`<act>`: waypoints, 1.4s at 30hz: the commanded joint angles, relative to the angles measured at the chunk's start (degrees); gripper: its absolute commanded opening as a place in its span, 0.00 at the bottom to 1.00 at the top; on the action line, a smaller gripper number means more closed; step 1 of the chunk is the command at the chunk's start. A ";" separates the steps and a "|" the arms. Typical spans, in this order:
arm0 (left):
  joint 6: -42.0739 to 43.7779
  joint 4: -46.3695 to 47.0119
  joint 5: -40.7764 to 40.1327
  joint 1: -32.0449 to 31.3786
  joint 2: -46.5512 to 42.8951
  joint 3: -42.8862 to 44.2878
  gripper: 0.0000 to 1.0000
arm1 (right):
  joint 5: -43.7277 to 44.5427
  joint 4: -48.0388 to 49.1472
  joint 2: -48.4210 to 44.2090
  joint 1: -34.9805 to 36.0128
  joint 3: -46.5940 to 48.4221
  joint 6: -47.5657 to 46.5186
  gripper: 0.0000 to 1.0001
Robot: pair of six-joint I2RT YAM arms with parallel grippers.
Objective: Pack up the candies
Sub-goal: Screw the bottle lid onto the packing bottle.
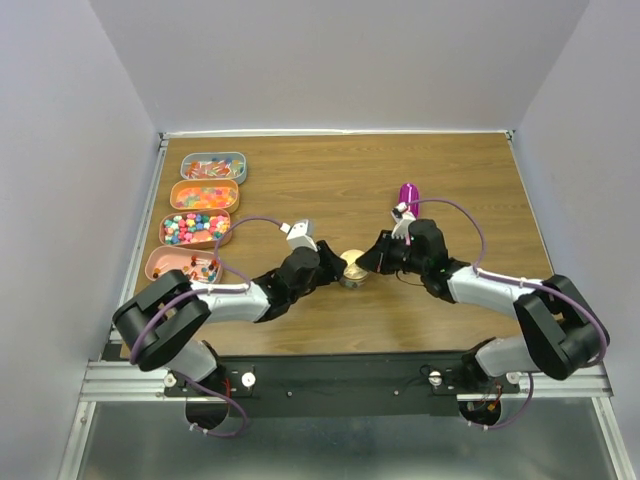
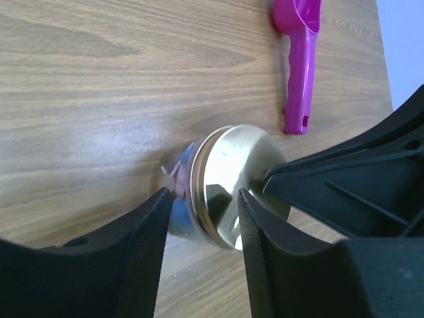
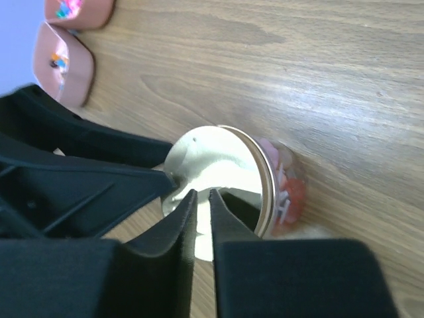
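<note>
A small clear jar [image 1: 352, 272] with a round cream lid [image 2: 238, 182] stands mid-table, candies [image 3: 291, 192] showing through its wall. My left gripper [image 1: 338, 268] comes in from the left, open. Its fingers [image 2: 149, 252] straddle the jar's near edge; I cannot make out contact. From the right, my right gripper [image 1: 372, 262] hovers over the lid [image 3: 212, 165] with its fingers [image 3: 179, 225] only a narrow slit apart and nothing between them. More candies [image 1: 195, 228] lie in trays at the far left.
Several oval trays [image 1: 243, 165] form a column along the table's left edge; two pink ones [image 3: 79, 73] show in the right wrist view. A magenta scoop [image 1: 408, 195] lies behind the right gripper, also in the left wrist view [image 2: 301, 59].
</note>
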 commanded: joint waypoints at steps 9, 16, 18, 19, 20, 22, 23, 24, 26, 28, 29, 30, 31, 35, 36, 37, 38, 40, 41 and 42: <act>24.22 5.46 -12.28 -1.80 -19.45 -8.04 0.99 | 8.10 -36.64 -4.56 1.01 17.93 -21.47 0.76; 40.85 25.05 -8.32 -1.80 -27.02 -17.37 0.99 | 12.75 -56.98 2.12 3.82 31.38 -26.75 1.00; 42.00 28.58 -7.01 -1.80 -27.29 -21.05 0.99 | 14.42 -61.98 5.37 5.48 35.68 -28.16 1.00; 42.00 33.48 -6.21 -1.80 -27.20 -22.55 0.99 | 15.82 -63.23 6.51 6.01 36.83 -28.68 1.00; 41.82 36.92 -5.51 -1.80 -26.94 -24.13 0.99 | 16.36 -64.28 8.61 6.97 38.14 -29.30 1.00; 43.92 46.65 -2.87 -1.97 -24.06 -28.97 0.99 | 16.10 -66.31 10.47 7.33 40.61 -29.92 1.00; 44.45 46.97 -2.86 -2.41 -22.73 -29.33 0.99 | 16.01 -66.75 11.17 7.42 41.05 -30.01 1.00; 45.76 46.80 -2.69 -2.85 -21.32 -28.64 0.99 | 16.01 -67.45 12.48 7.51 42.10 -30.18 1.00; 47.00 48.02 -2.34 -4.17 -16.84 -27.85 0.99 | 16.28 -68.42 13.81 7.86 43.16 -30.71 1.00; 49.54 51.17 -1.81 -6.10 -11.94 -26.53 0.99 | 15.75 -69.56 15.92 8.48 45.18 -31.06 1.00; 49.99 52.76 -1.72 -6.45 -10.25 -26.35 0.99 | 15.75 -69.74 16.54 9.44 45.71 -31.41 1.00; 50.26 54.77 -1.29 -6.54 -8.84 -26.70 0.99 | 15.75 -70.00 16.98 9.79 46.24 -31.50 1.00; 50.52 59.93 -0.85 -6.54 -5.61 -27.31 0.99 | 16.27 -70.18 18.02 10.14 47.11 -31.59 1.00; 51.84 67.36 3.71 -6.72 0.83 -28.63 0.98 | 16.28 -70.27 19.70 11.64 48.26 -31.77 1.00; 51.93 67.62 5.47 -6.98 1.80 -28.02 0.98 | 16.19 -70.18 19.97 11.73 48.44 -31.85 1.00; 52.02 69.45 5.49 -8.03 4.07 -27.84 0.98 | 15.67 -70.18 20.14 11.90 48.53 -32.03 1.00; 51.76 71.39 5.40 -8.39 5.22 -28.02 0.98 | 15.66 -70.18 20.67 11.99 48.62 -32.29 1.00; 52.01 77.17 6.10 -8.65 8.64 -28.90 0.98 | 16.10 -70.18 21.28 12.08 48.88 -32.20 1.00; 52.63 78.34 6.80 -8.74 9.70 -28.81 0.98 | 16.01 -70.09 21.81 12.26 48.88 -32.20 1.00; 52.63 79.05 6.80 -8.83 10.76 -28.20 0.98 | 15.84 -69.92 22.08 12.34 48.97 -32.29 1.00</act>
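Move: Just beyond the left fingertips, the lidded packing bottle has its middle about 3 cm to the right, 1 cm back and 4 cm below. From the right hand it lies 1 cm to the left, 2 cm back and 4 cm below. The purple scoop is some 11 cm ahead and 11 cm to the right of the right hand, 7 cm lower; the pink tray is about 34 cm left and 2 cm ahead of the left hand. Coming free of the lid, the left hand opens wide, climbs nearly 10 cm while swinging left, then sinks and draws back, away from the bottle, rolling on the way. The right hand spreads its nearly shut fingers wide, lifts about 6 cm, slightly forward, and comes down astride the lid as its wrist turns to point almost straight down. ##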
